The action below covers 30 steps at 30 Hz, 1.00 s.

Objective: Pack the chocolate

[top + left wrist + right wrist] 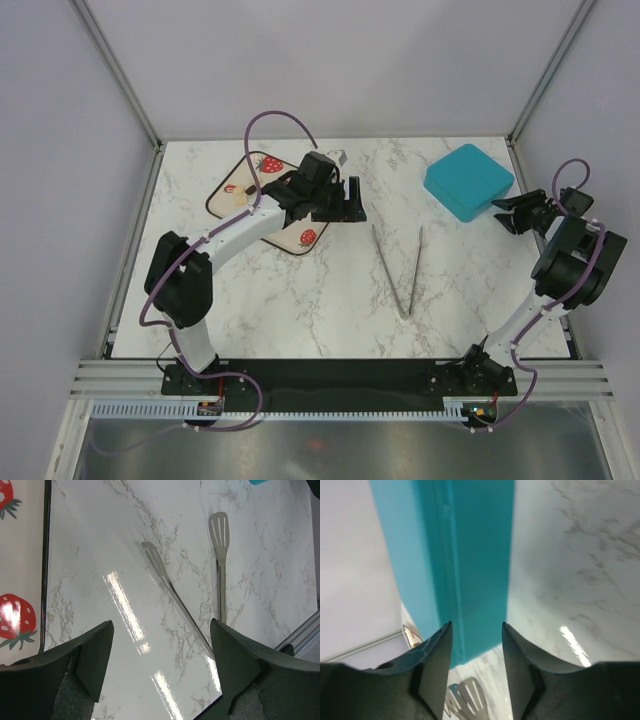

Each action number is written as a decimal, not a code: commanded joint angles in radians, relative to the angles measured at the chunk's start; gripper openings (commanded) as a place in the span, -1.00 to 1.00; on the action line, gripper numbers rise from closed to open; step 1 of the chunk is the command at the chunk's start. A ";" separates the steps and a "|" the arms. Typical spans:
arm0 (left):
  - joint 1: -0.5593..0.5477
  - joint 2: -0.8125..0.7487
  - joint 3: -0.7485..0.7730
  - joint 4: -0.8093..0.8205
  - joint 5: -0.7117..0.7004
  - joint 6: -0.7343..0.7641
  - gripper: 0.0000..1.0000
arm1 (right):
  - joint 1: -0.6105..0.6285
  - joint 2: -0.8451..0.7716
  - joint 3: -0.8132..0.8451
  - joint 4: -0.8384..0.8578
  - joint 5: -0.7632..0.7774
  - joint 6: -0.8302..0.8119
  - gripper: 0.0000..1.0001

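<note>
The chocolate shows only as a couple of tiny cream and dark bits on the strawberry-print tray; my left arm hides much of that tray. My left gripper hovers just past the tray's right edge, open, with marble and part of the metal tongs showing between its fingers. The tray's edge lies at the left of that view. A teal box sits at the back right. My right gripper is at the box's right corner, open, and the box stands just beyond its fingertips, untouched.
Metal tongs lie spread on the marble between the two arms, their slotted heads pointing away from me; one head shows under the right gripper. A small pale object sits behind the left wrist. Walls enclose the table.
</note>
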State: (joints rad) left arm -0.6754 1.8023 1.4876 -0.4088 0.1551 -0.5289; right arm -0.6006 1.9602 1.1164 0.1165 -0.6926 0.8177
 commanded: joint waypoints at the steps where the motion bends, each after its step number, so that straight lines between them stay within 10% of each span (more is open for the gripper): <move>1: 0.005 -0.067 -0.012 0.039 -0.029 0.046 0.71 | -0.008 -0.055 0.051 -0.182 0.099 -0.089 0.08; 30: 0.028 -0.063 -0.044 0.042 -0.031 0.047 0.71 | 0.134 0.037 0.263 -0.299 0.297 -0.080 0.60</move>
State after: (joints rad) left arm -0.6506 1.7771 1.4521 -0.4076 0.1333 -0.5140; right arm -0.4717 1.9713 1.3518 -0.1265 -0.4549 0.7544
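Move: The blue lidded chocolate box sits just off my right hand, its middle about 8 cm ahead, 7 cm to the left and some 3 cm lower. Of the two spatulas, both some 6 cm lower, the nearer lies about 14 cm back and 19 cm to the left of my right hand, the farther 14 cm back and 25 cm left. From my left hand the box is roughly 15 cm ahead, 29 cm to the right and 13 cm down. With my right hand I first dip back and down about 2 cm beside the box's near right side, then swing up and forward some 6 cm to over the lid's right edge, sinking again at the last. Meanwhile my fingers spread from half to wide open and the hand's left side rolls down about 10 degrees. My left hand, open, drifts about 2 cm left towards the tray. ##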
